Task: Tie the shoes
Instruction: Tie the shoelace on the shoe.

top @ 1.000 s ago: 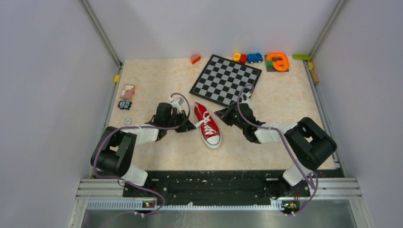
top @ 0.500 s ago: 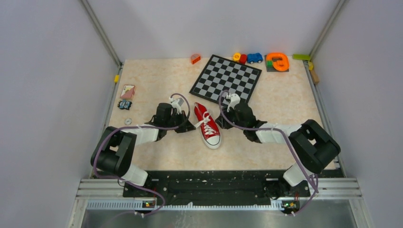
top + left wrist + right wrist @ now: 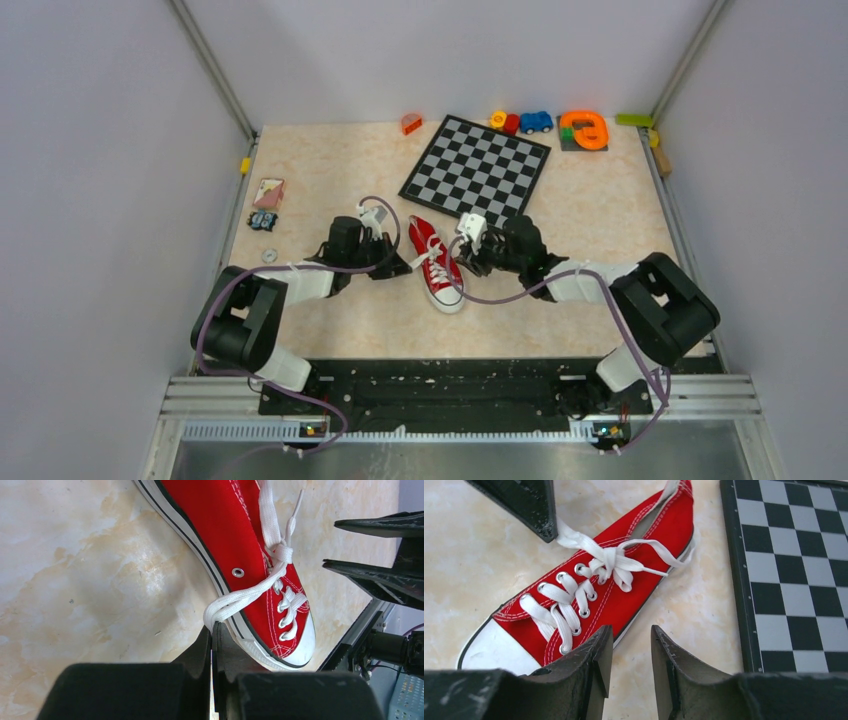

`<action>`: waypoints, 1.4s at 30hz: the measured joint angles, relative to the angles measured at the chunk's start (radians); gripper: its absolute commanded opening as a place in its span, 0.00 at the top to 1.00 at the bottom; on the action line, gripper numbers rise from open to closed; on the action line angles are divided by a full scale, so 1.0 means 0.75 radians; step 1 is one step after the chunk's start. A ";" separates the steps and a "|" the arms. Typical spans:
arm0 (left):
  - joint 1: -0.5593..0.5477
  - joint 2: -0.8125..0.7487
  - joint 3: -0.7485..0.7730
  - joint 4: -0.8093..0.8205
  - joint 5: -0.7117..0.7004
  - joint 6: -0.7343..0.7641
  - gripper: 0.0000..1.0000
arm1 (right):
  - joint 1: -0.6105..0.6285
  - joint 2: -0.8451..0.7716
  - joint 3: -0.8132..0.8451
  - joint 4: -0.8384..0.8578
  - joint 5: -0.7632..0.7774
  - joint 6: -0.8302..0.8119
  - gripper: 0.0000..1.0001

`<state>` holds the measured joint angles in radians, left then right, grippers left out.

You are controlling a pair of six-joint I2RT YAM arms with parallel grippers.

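The red shoe (image 3: 437,265) lies mid-table, its white toe cap toward the arms and its white laces knotted loosely. My left gripper (image 3: 404,266) is at the shoe's left side, shut on a loop of lace (image 3: 235,600) pulled out over the sole edge, with its tips (image 3: 212,627) pinching the loop's end. My right gripper (image 3: 470,262) is on the shoe's right side, low over the table. Its jaws (image 3: 630,630) stand open with only bare table between them, beside the shoe (image 3: 599,595). A free lace end (image 3: 659,555) lies across the shoe toward the right.
A black-and-white chessboard (image 3: 476,168) lies just behind and right of the shoe, its edge (image 3: 736,580) close to my right gripper. Small toys line the back edge: an orange block (image 3: 411,123), a blue car (image 3: 536,121) and an orange piece (image 3: 584,129). A card (image 3: 268,192) lies at the left.
My right wrist has turned in place at the shoe's right side, and its jaws have gone from shut to open. The left gripper and its lace loop have stayed put.
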<state>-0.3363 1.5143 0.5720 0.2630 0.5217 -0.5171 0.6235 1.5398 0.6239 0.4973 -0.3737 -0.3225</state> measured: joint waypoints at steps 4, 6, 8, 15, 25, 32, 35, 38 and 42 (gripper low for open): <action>0.000 0.001 0.000 0.014 0.018 -0.002 1.00 | 0.000 0.072 0.011 0.054 -0.097 -0.161 0.60; 0.000 0.001 0.000 0.023 0.022 -0.005 1.00 | 0.002 0.122 0.019 0.081 -0.144 -0.240 0.60; 0.000 0.001 0.000 0.034 0.028 -0.006 1.00 | 0.006 0.153 0.019 0.107 -0.163 -0.296 0.61; 0.000 0.002 0.000 0.031 0.037 -0.005 1.00 | 0.019 0.224 0.061 0.169 -0.180 -0.424 0.63; 0.000 0.021 0.000 0.026 0.037 -0.006 1.00 | 0.042 0.290 0.132 0.192 -0.193 -0.499 0.64; 0.000 0.021 0.000 0.016 0.037 -0.006 1.00 | 0.044 0.296 0.132 0.175 -0.193 -0.519 0.64; 0.000 0.021 0.000 0.017 0.037 -0.006 1.00 | 0.047 0.303 0.133 0.174 -0.198 -0.520 0.64; 0.000 0.021 0.000 0.017 0.037 -0.006 1.00 | 0.047 0.333 0.149 0.170 -0.202 -0.521 0.64; 0.000 0.021 0.001 0.016 0.038 -0.006 1.00 | 0.048 0.367 0.171 0.169 -0.203 -0.522 0.65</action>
<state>-0.3363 1.5303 0.5724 0.2752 0.5499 -0.5213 0.6594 1.8149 0.7521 0.6239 -0.5262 -0.7143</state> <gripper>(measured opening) 0.011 0.357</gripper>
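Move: The lace knot on the shoe lies about 6 cm to the left of my open right fingers, some 2 cm ahead and 3 cm lower. From my left fingers, shut on the lace's loop, that knot is about 5 cm to the right, 4 cm ahead and roughly 1 cm higher. Counted from my right hand, the pinched loop is some 11 cm left and 1 cm back, the toe cap 7 cm back and 4 cm left, and the chessboard's middle about 19 cm ahead and 1 cm right. I bring my right hand about 5 cm left and a little forward, in over the shoe to the knot. It dips about 2 cm, lifts slightly, then sinks again to end some 3 cm lower. The wrist turns roughly 20 degrees counter-clockwise, the fingers staying about a third open. My left hand stays almost in place and keeps the loop pinched, the lace stretched out to the knot. ##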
